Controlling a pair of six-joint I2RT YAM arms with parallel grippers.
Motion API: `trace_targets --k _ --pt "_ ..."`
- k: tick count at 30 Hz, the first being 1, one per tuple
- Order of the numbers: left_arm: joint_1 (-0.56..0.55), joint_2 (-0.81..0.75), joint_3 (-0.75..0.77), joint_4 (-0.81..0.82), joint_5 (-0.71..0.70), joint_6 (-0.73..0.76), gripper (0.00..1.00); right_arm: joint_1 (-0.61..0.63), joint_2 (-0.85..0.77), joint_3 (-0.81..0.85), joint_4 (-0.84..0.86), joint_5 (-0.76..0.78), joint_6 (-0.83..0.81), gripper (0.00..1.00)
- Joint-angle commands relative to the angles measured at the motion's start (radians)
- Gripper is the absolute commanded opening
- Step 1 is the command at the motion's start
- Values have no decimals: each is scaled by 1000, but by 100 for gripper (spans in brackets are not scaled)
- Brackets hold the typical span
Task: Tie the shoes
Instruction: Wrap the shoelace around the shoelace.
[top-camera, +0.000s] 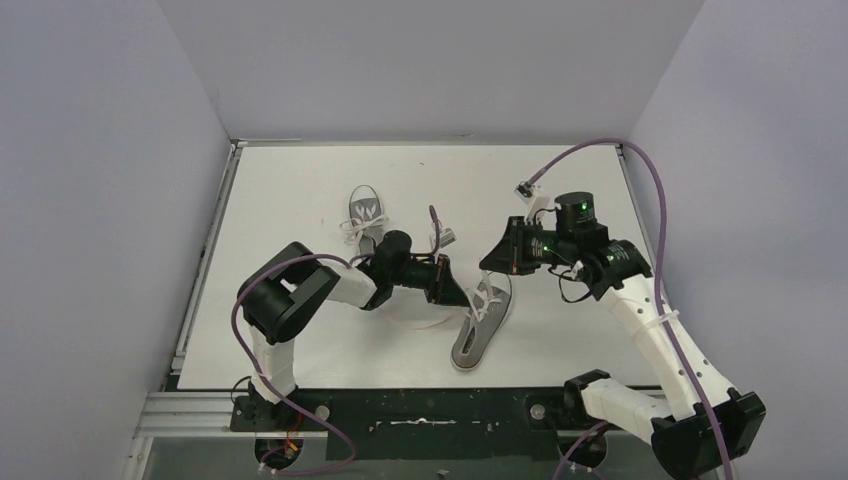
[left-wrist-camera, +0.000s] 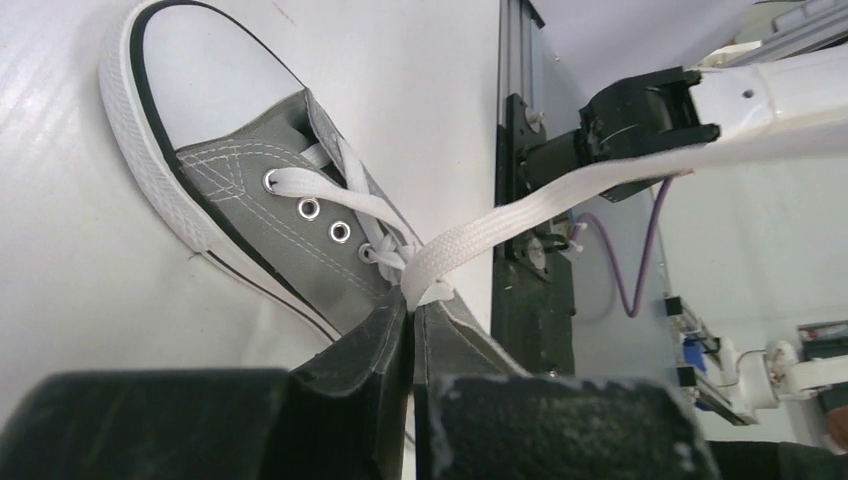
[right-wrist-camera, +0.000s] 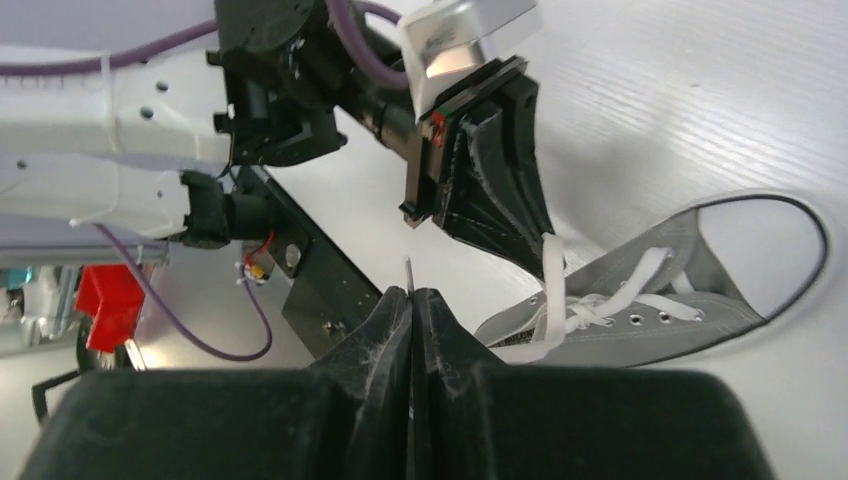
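Note:
Two grey canvas shoes lie on the white table. One shoe lies at the back with its white laces loose. The other shoe lies in the middle, heel toward the arm bases. My left gripper is shut on a white lace right at this shoe's top eyelets. From there the lace runs taut up toward my right arm. My right gripper is shut, with a thin lace end sticking out between its tips.
A metal rail runs along the table's left edge, and the black base plate lies at the near edge. Grey walls close in on three sides. Purple cables loop over the right arm.

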Motion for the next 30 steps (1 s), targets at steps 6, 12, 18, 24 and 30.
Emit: trace_targets --k 6,12,18,24,30 --pt "6 -56 -6 142 78 -159 0 83 -113 -397 736 -142 335 0" --pt "7 -68 -18 150 84 -201 3 137 -41 -377 462 -33 195 0" --pt "0 -79 -5 62 60 -152 4 137 -35 -362 160 -28 184 0" --pt "0 -90 -7 45 62 -145 3 142 -24 -420 197 -7 201 0" --pt "-1 -96 -6 26 75 -143 5 142 51 -458 289 18 233 0"
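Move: The lace pinched in the left fingertips lies about 16 cm below the right hand's own pinch, some 2 cm to its left and level with it fore and aft. The shoe being tied is centred straight below the right hand, roughly 21 cm down; from the left hand it is 3 cm right and 5 cm below. A loose lace tail curls on the table about 10 cm left of the left fingertips and 1 cm nearer the base, 8 cm lower. The lace held in the shut right fingers is carried down about 13 cm and back about 7 cm, swinging some 4 cm left at first and then partly right again, from above the left fingertips to close on their near side, the hand rolling some 25 degrees. The left hand keeps its pinch on the lace over the shoe, easing up and back a little. ##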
